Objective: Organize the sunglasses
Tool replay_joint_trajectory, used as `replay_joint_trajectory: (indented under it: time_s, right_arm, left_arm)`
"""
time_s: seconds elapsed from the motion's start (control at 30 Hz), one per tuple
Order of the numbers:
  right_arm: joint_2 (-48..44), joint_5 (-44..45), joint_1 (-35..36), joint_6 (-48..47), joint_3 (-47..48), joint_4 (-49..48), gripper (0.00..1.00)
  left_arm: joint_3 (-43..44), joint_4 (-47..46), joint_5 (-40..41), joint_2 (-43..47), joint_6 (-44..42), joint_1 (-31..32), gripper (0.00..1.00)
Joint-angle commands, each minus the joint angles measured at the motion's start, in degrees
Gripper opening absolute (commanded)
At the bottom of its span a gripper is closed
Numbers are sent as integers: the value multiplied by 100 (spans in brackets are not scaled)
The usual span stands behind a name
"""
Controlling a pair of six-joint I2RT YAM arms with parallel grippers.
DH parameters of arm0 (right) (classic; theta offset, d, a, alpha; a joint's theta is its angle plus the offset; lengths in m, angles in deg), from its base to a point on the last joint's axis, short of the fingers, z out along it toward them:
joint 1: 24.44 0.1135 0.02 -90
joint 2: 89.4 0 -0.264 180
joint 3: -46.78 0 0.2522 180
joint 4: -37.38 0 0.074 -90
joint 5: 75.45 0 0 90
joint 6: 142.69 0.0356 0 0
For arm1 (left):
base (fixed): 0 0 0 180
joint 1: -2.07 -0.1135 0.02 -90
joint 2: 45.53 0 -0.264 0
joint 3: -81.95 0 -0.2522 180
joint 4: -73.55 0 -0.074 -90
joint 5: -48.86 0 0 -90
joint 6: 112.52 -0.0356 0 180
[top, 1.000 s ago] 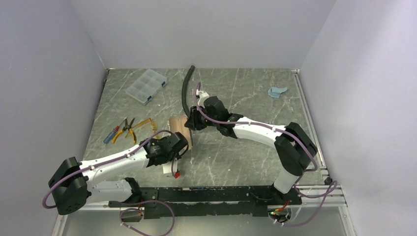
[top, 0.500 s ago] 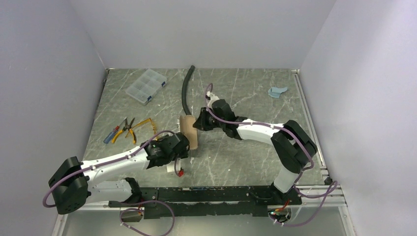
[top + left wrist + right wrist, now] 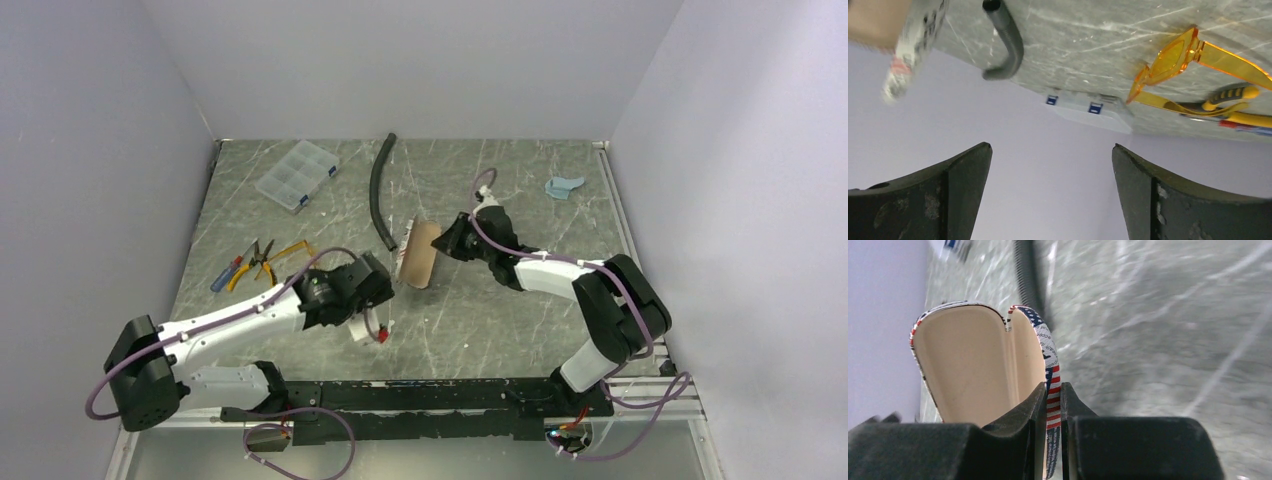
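The sunglasses [image 3: 290,250], with amber-orange lenses and thin arms, lie on the table's left side next to the hand tools; they also show in the left wrist view [image 3: 1173,57]. My right gripper [image 3: 447,243] is shut on one wall of an open glasses case [image 3: 418,253], tan inside with a flag print outside. In the right wrist view, the right gripper [image 3: 1053,386] pinches the case's [image 3: 978,365] striped edge. My left gripper [image 3: 372,325] is open and holds nothing [image 3: 1051,146], below and to the left of the case.
Pliers and a screwdriver [image 3: 250,265] lie beside the sunglasses. A clear organizer box [image 3: 296,174] sits at the back left. A black hose [image 3: 378,190] lies just left of the case. A light-blue cloth [image 3: 563,186] is at the back right.
My left gripper opened, let go of the case and rose a little. My right gripper closed on the case and carried it right and farther back.
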Motion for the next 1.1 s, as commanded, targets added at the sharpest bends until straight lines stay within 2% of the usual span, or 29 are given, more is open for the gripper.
replay_joint_trajectory:
  time_s: [0.0,0.07,0.13,0.2,0.37,0.47,0.53,0.77,0.93,1.07]
  right_arm:
    - [-121,492,-331,1003,-316,-777,0]
    - [-59,734,-359,1272,-398,-804,0]
    - [-1,970,-360,1594,-466,-825,0]
    - [68,1189,-360,1917,-530,-830,0]
    - [300,1339,-339,2516,-692,-1038,0]
    - [406,1377,-293,2808,-821,-1198,0]
    - [433,1469,-246,3018,-951,-1333,0]
    - [228,2253,227,3526,-1238,-1333,0]
    - [206,2481,334,3711,-1264,-1308,0]
    - [241,2512,343,3834,-1343,-1383,0]
  left_arm:
    - [1466,1935,-172,-615,3271,-24,95]
    - [2280,2893,-634,-1058,4530,-210,95]
    - [3038,3661,-1318,-1457,5404,-538,95]
    - [3441,3832,-1846,-1657,5978,-980,95]
    - [4212,3365,-3228,-2114,7332,-1913,95]
    - [4563,2970,-4327,-2468,8147,-2006,95]
    - [4492,2381,-4802,-2593,8516,-2007,95]
    - [3660,-277,-4984,-2961,8874,-1966,95]
    - [3338,-1379,-4587,-3425,8751,-1875,91]
    - [3188,-1612,-4386,-3736,8610,-1877,88]
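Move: The open case is still pinched in the right fingers, its middle about 4 cm to that hand's left and 2 cm back, at nearly the same height; the hose's near end lies 8 cm left, 1 cm ahead and some 9 cm below. For the empty left hand the case is about 6 cm ahead, 13 cm right and 4 cm lower. From the left hand, the sunglasses lie about 9 cm left and 4 cm ahead, and the hose end 9 cm ahead and 9 cm right, both roughly 14 cm down. Keeping its pinch on the case's edge, the right hand carries the case some 5 cm right, then mainly down about 7 cm, turning it clockwise some 30 degrees. The left hand, fingers wide open, rises and rolls about 100 degrees counter-clockwise, then swings right and finally forward and down towards the case; no touch can be made out. ##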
